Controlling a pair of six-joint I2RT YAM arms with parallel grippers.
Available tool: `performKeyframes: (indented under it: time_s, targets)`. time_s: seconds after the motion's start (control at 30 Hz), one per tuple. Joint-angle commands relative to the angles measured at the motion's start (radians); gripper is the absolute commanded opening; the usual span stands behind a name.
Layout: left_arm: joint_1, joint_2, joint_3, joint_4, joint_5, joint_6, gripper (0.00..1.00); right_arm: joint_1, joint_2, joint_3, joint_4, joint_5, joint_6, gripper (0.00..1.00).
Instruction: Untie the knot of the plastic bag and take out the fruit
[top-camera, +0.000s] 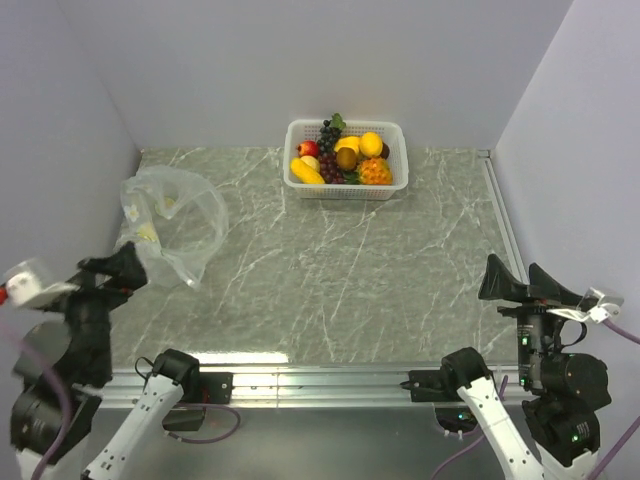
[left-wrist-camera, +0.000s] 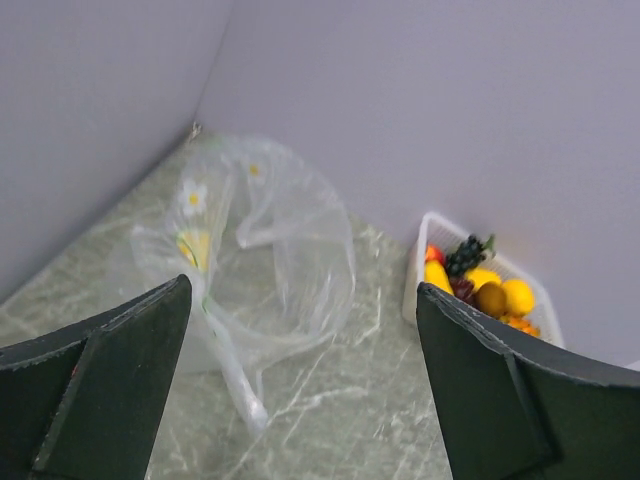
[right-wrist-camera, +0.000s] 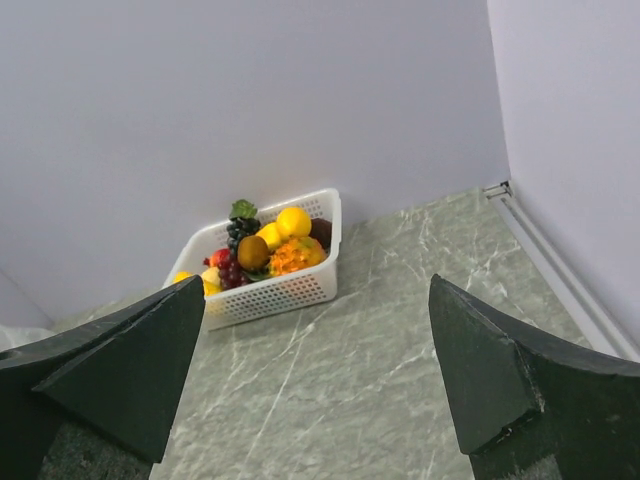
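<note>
The clear plastic bag (top-camera: 170, 222) lies open and slack at the left of the table, with faint yellow flower marks; no fruit shows inside it. It also shows in the left wrist view (left-wrist-camera: 260, 260). The fruit (top-camera: 342, 155) sits in a white basket (top-camera: 394, 186) at the back: purple grapes, a brown kiwi, an orange knobbly one, a banana and round yellow ones. The fruit also shows in the right wrist view (right-wrist-camera: 265, 250). My left gripper (top-camera: 113, 268) is open and empty, just in front of the bag. My right gripper (top-camera: 520, 280) is open and empty at the near right.
Grey walls close the table at the left, back and right. A metal rail (top-camera: 500, 215) runs along the right edge. The basket stands against the back wall (right-wrist-camera: 290, 290).
</note>
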Motion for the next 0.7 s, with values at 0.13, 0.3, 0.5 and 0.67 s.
performKeyframes:
  time_s: [0.13,0.3,0.5,0.67]
  targets:
    - [0.004,-0.121,0.092,-0.013,-0.034,0.133,0.99,0.002,-0.039,-0.046,0.043,0.013,-0.037,0.99]
    - [0.004,-0.207,0.041,0.048,-0.042,0.133,0.99,0.002,-0.062,-0.063,0.06,0.009,-0.047,1.0]
    - [0.006,-0.227,0.001,0.068,-0.061,0.128,0.99,0.002,-0.052,-0.067,0.07,0.005,-0.05,1.0]
    - [0.004,-0.231,-0.016,0.083,-0.061,0.131,0.99,0.002,-0.05,-0.086,0.088,-0.008,-0.039,1.0]
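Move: The emptied plastic bag lies on the table some 27 cm ahead of the left hand, about 9 cm to its left and 34 cm below. The filled fruit basket stands roughly 47 cm ahead of that hand, 39 cm to its right and 32 cm below. From the right hand, the bag is about 28 cm ahead, 66 cm left and 33 cm below. Open and empty, the left hand draws back about 6 cm and leftward, away from the bag, tipping upward. ##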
